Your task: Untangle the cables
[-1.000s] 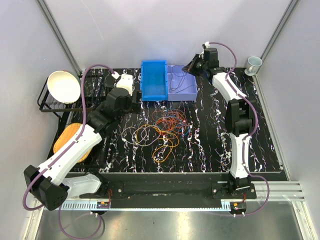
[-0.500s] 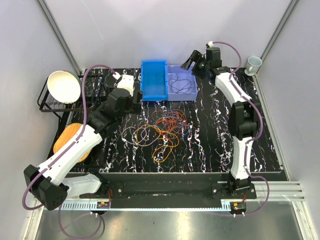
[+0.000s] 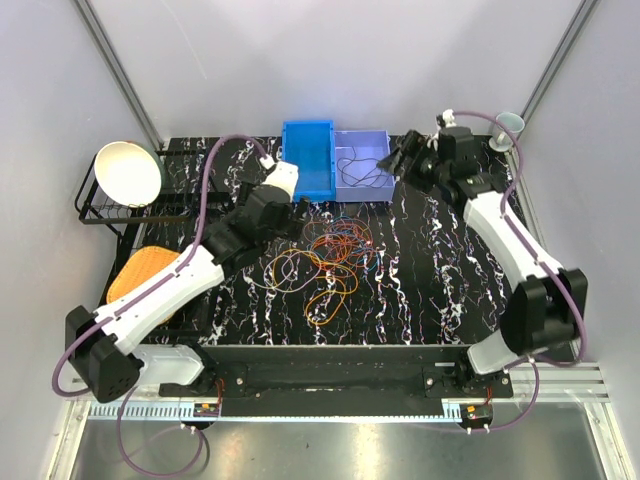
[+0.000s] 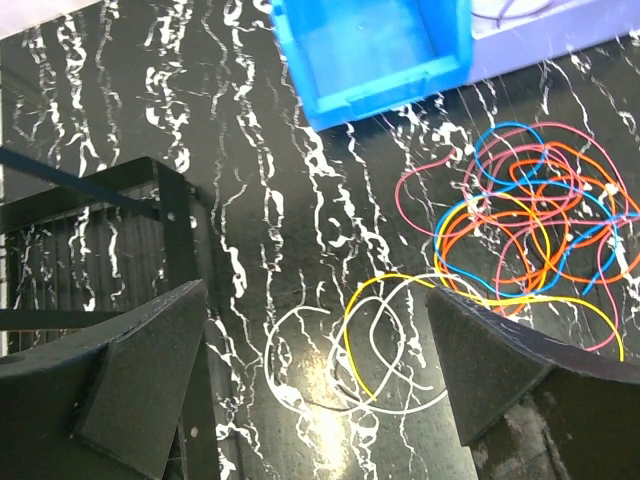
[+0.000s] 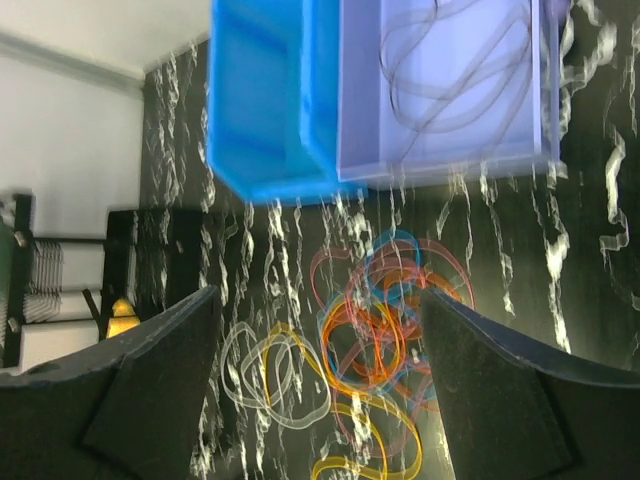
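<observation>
The cables [image 3: 338,245] lie in a tangle of orange, red and blue loops on the black marble table [image 3: 430,270]. White and yellow loops [image 3: 285,268] lie to the tangle's left and orange loops [image 3: 330,305] in front of it. One dark cable [image 3: 362,170] rests inside the lavender tray [image 3: 382,190]. My left gripper [image 3: 300,210] hovers open just left of the tangle. In the left wrist view, this left gripper [image 4: 320,385] has white loops [image 4: 330,370] under it and the coloured tangle [image 4: 530,230] to the right. My right gripper [image 3: 402,160] is open and empty by the tray's right end. Its own view shows the tangle beyond that right gripper's fingers.
A blue bin [image 3: 308,160] stands beside the lavender tray at the back. At the far left a black dish rack [image 3: 95,210] holds a white bowl [image 3: 128,172]. A yellow-brown object [image 3: 140,272] lies in front of it. A mug [image 3: 508,125] sits at the back right.
My right gripper opened and let the dark cable drop into the lavender tray, then swung right. My left arm moved right, toward the tangle.
</observation>
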`<state>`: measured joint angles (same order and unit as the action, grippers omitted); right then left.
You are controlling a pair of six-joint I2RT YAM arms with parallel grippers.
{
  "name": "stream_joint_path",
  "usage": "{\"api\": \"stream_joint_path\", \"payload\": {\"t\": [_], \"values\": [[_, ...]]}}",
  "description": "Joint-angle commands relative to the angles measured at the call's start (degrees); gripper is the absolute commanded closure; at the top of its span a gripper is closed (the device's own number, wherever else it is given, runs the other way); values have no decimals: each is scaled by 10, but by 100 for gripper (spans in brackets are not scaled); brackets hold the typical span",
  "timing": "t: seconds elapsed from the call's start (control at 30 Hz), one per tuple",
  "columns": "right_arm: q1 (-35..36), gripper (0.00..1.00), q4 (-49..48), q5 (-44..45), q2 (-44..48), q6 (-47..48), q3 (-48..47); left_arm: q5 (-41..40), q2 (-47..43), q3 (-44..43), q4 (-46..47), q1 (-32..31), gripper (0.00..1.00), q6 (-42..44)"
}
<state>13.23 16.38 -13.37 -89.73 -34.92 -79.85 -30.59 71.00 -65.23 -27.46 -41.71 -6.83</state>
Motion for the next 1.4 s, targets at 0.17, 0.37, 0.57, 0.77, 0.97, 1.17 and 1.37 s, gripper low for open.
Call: {"api": "stream_joint_path", "payload": {"t": [0.17,0.37,0.57,0.77,0.97,1.17,1.37], "values": [[19,16,22,-21,162,8,166,-41,69,-71,-63,-43,3,-76],[21,16,16,-33,166,14,222,-3,84,-48,-97,-60,6,-206],[21,16,-5,-69,142,20,248,7,99,5,-52,-90,12,-256],[22,18,0,-58,151,20,257,32,178,-7,16,-97,24,-237],[22,19,6,-52,190,21,288,55,271,-40,57,-97,29,-210],[22,19,12,-58,213,27,306,58,324,-64,87,-94,31,-182],[22,20,13,-67,218,23,310,68,366,-96,97,-86,35,-158]]}}
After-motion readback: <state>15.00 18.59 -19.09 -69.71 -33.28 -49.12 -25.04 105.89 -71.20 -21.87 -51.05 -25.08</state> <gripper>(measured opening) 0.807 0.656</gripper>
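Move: The cable tangle lies about 14 cm to the left hand's right, 3 cm ahead and 22 cm below. The white cable sits some 3 cm back and 2 cm right of that hand; the blue bin is about 19 cm ahead, 5 cm right. From the right hand, the tangle is roughly 10 cm back, 11 cm left and 24 cm below, with the purple bin 6 cm ahead and 6 cm left. Left hand sinks 18 cm and swings right to the tangle, partly closing; open right hand backs off, lowering. ##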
